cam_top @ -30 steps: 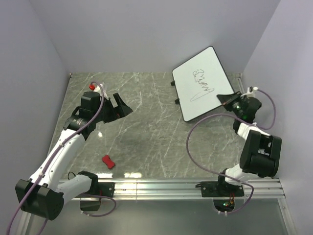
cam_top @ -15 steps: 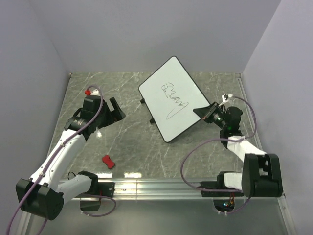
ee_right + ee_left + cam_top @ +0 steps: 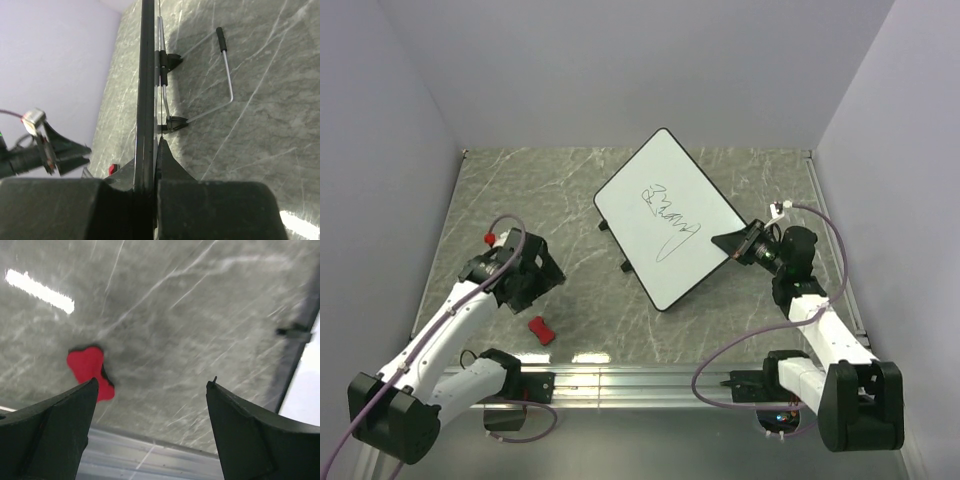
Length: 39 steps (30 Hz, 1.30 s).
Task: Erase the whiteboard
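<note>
The whiteboard (image 3: 665,215) with black scribbles is held tilted above the middle-right of the table. My right gripper (image 3: 735,243) is shut on its right edge; the right wrist view shows the board edge-on (image 3: 146,75) between the jaws, with its wire stand (image 3: 227,75) hanging below. The red-and-black eraser (image 3: 541,330) lies on the table near the front left. My left gripper (image 3: 542,272) is open and empty, just above and behind the eraser. In the left wrist view the eraser (image 3: 89,367) lies by the left finger (image 3: 55,432).
Grey marble tabletop (image 3: 590,290) with a metal rail (image 3: 650,380) along the near edge. Walls enclose the left, back and right sides. The whiteboard's corner (image 3: 305,385) shows at the right edge of the left wrist view.
My right gripper has carried the whiteboard from the back right corner toward the table's middle. My left gripper has moved down and toward the front, closer to the eraser.
</note>
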Each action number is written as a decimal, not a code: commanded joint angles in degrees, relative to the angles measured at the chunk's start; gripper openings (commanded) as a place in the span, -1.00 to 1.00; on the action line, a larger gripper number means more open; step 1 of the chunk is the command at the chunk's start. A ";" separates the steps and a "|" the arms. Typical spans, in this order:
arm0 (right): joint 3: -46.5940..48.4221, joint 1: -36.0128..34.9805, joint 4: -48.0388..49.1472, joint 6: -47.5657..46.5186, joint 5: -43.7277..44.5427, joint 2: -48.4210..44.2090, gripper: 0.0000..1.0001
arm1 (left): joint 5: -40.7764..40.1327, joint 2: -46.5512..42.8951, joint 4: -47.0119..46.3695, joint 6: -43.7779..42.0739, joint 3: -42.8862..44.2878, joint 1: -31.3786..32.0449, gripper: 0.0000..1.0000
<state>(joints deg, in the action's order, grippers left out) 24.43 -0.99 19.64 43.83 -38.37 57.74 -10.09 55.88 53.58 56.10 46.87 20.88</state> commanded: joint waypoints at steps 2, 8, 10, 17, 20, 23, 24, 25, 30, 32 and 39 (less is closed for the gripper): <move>3.34 -1.38 -9.70 4.42 -3.38 -3.68 -1.00 | -0.29 -3.32 3.73 10.07 -5.54 2.93 0.88; 6.07 -1.90 -15.41 1.52 -1.88 -5.00 -1.00 | 1.74 -1.82 -0.67 13.69 -13.72 4.43 0.88; 6.68 -2.08 -17.25 0.56 -1.53 -5.09 -1.00 | 0.95 -1.82 -1.20 14.21 -14.96 4.78 0.89; 8.09 -3.05 -20.60 -2.96 -0.39 -5.35 -1.00 | -0.46 0.98 -3.21 17.56 -15.93 7.15 0.81; 9.14 -3.22 -21.66 -4.10 -0.13 -4.91 -1.00 | 0.06 2.74 -6.28 17.91 -17.42 7.42 0.58; 10.64 -3.66 -23.24 -5.51 0.40 -4.39 -1.00 | 0.95 5.20 -8.05 17.56 -17.96 7.42 0.43; 10.99 -3.84 -23.50 -5.86 0.49 -4.21 -1.00 | 0.69 6.16 -7.88 17.38 -17.70 7.50 0.41; 11.08 -3.84 -23.59 -5.95 0.49 -4.21 -1.00 | 0.77 6.35 -7.97 17.47 -17.61 7.50 0.40; 10.91 -4.01 -23.42 -6.13 0.84 -4.21 -1.00 | 0.16 6.35 -8.32 17.82 -17.43 7.50 0.17; 10.82 -3.93 -23.42 -6.22 0.93 -4.30 -1.00 | -0.02 7.58 -8.41 17.65 -16.99 7.50 -0.11; 11.43 -3.93 -24.29 -6.48 1.19 -5.09 -1.00 | -0.02 11.88 -9.37 16.68 -16.11 7.50 -0.17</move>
<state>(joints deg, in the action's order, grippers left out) 33.76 -3.62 0.32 38.68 -33.87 53.36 -9.91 65.69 49.08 72.60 31.27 28.12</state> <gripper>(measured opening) 0.039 0.436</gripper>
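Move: The red eraser lies below the open left gripper, about 11 cm down, 4 cm back and barely 1 cm to the left. From that hand the whiteboard's middle is roughly 20 cm ahead and 29 cm right, a little higher, and the board's near clip some 13 cm ahead and 19 cm right. From the right hand, already gripping the board's edge, the eraser lies about 16 cm back, 44 cm left and 17 cm down. Bring the left gripper down some 10 cm and back about 6 cm to the eraser, tipping the fingers nearly 20 degrees closer to straight down. Close them late, around the eraser's near right end, and pinch it there. With the right hand keep hold of the whiteboard's edge and raise it just over 2 cm. ##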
